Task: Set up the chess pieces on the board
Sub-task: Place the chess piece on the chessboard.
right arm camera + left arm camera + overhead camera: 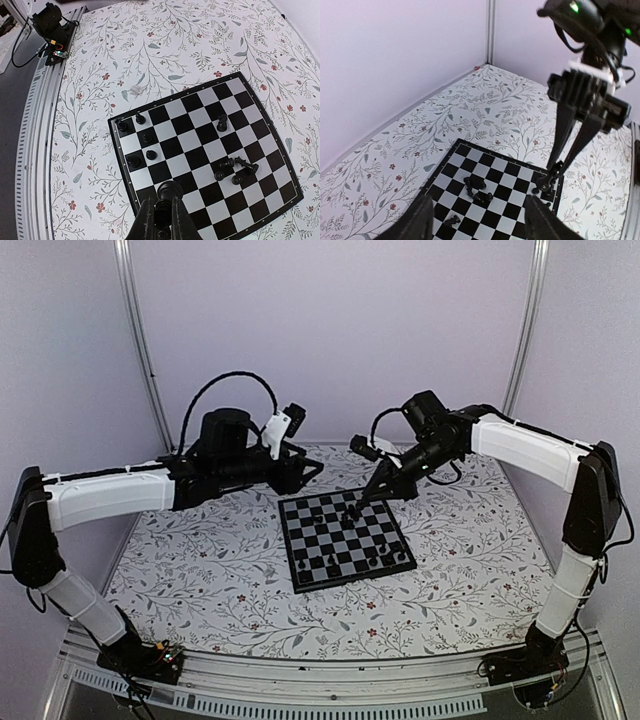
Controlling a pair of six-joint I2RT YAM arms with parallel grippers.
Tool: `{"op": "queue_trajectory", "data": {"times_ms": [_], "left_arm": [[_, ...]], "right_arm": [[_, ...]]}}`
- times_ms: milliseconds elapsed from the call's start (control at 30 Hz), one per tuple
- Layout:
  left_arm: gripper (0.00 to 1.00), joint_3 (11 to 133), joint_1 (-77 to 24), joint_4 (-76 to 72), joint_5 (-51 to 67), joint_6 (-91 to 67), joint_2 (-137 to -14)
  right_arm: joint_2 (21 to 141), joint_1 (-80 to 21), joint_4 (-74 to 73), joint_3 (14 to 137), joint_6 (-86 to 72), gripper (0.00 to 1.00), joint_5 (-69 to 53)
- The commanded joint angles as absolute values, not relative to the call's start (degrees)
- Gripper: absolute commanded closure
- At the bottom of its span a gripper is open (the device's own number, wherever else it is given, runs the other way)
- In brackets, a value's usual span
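The board (320,530) lies in the middle of the floral table. My right gripper (164,206) is shut on a black chess piece (170,187) with a round top, held upright over the board's (200,145) edge squares. From above, the right gripper (357,505) reaches down onto the far side of the board. Several pieces (133,161) stand near one corner, a knight (222,122) lies alone on its side, and a few pieces (235,170) lie tipped together. My left gripper (480,222) hangs open and empty above the board (505,190); in the top view the left gripper (310,472) sits just off the far-left corner.
A flowered cloth (200,570) covers the table round the board. Pale walls with metal posts (140,350) close in the back and sides. A metal rail (330,695) runs along the near edge, with the arm bases (150,660) at its ends.
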State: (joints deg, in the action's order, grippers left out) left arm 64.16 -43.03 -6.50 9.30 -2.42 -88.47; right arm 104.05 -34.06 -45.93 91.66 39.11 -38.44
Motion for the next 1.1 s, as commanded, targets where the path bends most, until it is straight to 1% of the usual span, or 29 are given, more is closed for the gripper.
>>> {"op": "queue_trajectory", "data": {"times_ms": [0,33,67,133,200,333,400,767,1067], "left_arm": [[0.27,67.3,-41.5,-3.1,-3.7,3.5,-84.9],[0.21,67.1,-41.1,-4.4,-5.0,3.8,-84.5],[0.17,66.8,-40.6,-5.8,-5.6,4.1,-84.3],[0.14,66.4,-39.7,-7.9,-5.7,4.3,-84.6],[0.13,65.8,-39.1,-9.9,-5.6,4.5,-85.5],[0.17,63.2,-38.8,-12.7,-1.8,8.5,-86.3],[0.17,60.5,-38.8,-15.3,-0.5,9.0,-85.4],[0.16,58.9,-37.7,-14.0,-4.5,7.7,-82.6],[0.16,59.0,-37.6,-13.6,-4.7,7.9,-82.5]], "right_arm": [[101.8,-33.9,-48.4,90.9,40.8,0.99,-36.6],[102.1,-33.9,-48.9,91.0,40.9,0.99,-36.6],[102.3,-34.0,-49.1,91.1,40.9,0.99,-36.5],[102.6,-34.4,-49.4,91.0,40.9,0.99,-36.1],[103.2,-35.0,-49.8,91.2,40.7,0.99,-35.2],[104.4,-36.8,-51.0,91.2,41.1,0.98,-32.0],[105.0,-37.9,-51.0,90.6,41.4,0.99,-29.7],[109.9,-44.3,-50.5,89.5,42.4,0.99,-22.4],[112.8,-46.5,-50.5,89.3,42.1,0.98,-21.2]]}}
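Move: The right hand already holds the chess piece; the empty spot in the near row, around the fifth square from the board's left, lies about 6 cm back, 1 cm left and 17 cm below. A standing left piece in that row is some 8 cm back and 7 cm left, a standing right piece about 5 cm back and 2 cm right, and the lying cluster roughly 7 cm ahead and 3 cm left. From the empty left hand that spot is about 9 cm back, 7 cm right and 23 cm down. The right hand keeps its pinch on the piece and, after a slow start, sinks about 10 cm while drawing back some 5 cm and a little left towards the empty spot in the near row, tipping its fingers some 20 degrees more steeply down. Meanwhile the left hand, empty, opens wider and backs off from the right hand and the board, about 7 cm left and 4 cm forward, lifting, dipping and easing up again as it swings counter-clockwise. ##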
